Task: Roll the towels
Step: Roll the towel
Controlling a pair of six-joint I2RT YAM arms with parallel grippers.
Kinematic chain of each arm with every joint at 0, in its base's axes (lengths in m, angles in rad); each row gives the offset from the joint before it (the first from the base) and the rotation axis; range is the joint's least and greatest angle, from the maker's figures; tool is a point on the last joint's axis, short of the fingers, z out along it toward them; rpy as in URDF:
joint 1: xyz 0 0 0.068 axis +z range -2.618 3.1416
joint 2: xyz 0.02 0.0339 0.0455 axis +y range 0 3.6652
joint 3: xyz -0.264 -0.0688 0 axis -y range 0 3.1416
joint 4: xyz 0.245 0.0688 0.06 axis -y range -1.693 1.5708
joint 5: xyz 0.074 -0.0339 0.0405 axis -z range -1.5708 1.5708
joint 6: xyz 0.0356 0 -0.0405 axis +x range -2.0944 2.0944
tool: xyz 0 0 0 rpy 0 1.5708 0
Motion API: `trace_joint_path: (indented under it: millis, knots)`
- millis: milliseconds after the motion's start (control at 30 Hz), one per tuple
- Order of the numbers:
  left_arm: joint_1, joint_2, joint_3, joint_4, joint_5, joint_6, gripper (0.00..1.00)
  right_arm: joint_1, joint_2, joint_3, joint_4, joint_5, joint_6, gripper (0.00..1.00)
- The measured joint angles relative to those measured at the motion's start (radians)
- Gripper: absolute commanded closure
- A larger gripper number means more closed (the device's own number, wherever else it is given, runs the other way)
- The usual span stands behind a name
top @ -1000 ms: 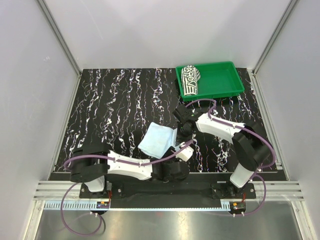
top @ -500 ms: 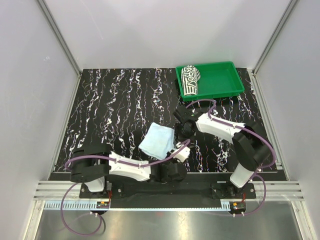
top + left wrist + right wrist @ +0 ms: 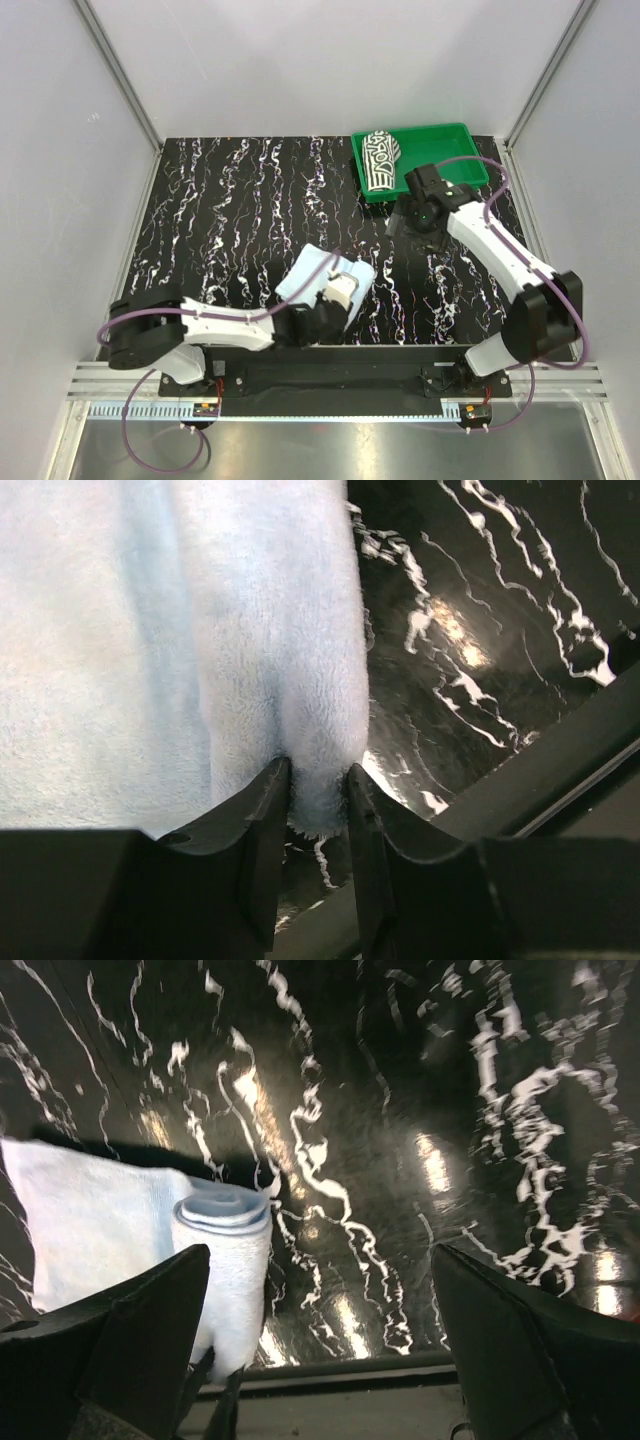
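Note:
The pale blue towel [image 3: 304,271] lies on the black marbled table, near the middle front. Its right edge is curled into a short roll [image 3: 225,1228]. My left gripper [image 3: 338,301] is shut on the near end of that roll, and in the left wrist view the fingers [image 3: 268,810] pinch blue cloth [image 3: 180,630]. My right gripper [image 3: 409,223] hangs wide open and empty above the table between the towel and the tray, its fingers [image 3: 140,1330] well apart. The striped towel [image 3: 380,160] lies rolled in the tray's left end.
The green tray [image 3: 440,165] stands at the back right of the table. Grey walls close in the left, back and right sides. A metal rail [image 3: 320,380] with both arm bases runs along the near edge.
My right gripper has let go of the blue towel, opened wide and swung back toward the tray. My left gripper has closed on the rolled edge and shifted slightly left.

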Motion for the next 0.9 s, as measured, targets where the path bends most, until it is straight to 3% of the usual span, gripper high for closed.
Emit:
trace_joint_path:
  millis: [167, 433, 700, 900]
  knots:
    - [0.177, -0.136, -0.123, 0.097, 0.207, -0.069, 0.64, -0.03, -0.154, -0.033, 0.038, -0.003, 0.0, 0.0]
    - [0.453, -0.244, -0.353, 0.404, 0.578, -0.309, 0.65, -0.029, -0.376, -0.277, 0.262, -0.22, 0.047, 0.0]
    - [0.616, -0.111, -0.493, 0.816, 0.832, -0.586, 0.67, -0.028, -0.374, -0.447, 0.475, -0.404, 0.1, 0.0]
    - [0.733, 0.025, -0.566, 1.081, 0.941, -0.755, 0.63, 0.008, -0.365, -0.586, 0.628, -0.478, 0.167, 0.0]
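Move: The towel's roll is at the left hand's partly open fingertips by its near end; its middle is about 5 cm ahead, 3 cm right and 1 cm lower. From the open right hand, that middle lies some 12 cm back, 12 cm left and 10 cm below. The towel's flat part is roughly 8 cm ahead and 5 cm left of the left hand, 2 cm lower. The green box is about 18 cm ahead of the right hand, level sideways and 10 cm lower. Left hand swings left-forward some 8 cm, turning; open right hand rises, then sinks left and back above the roll. ##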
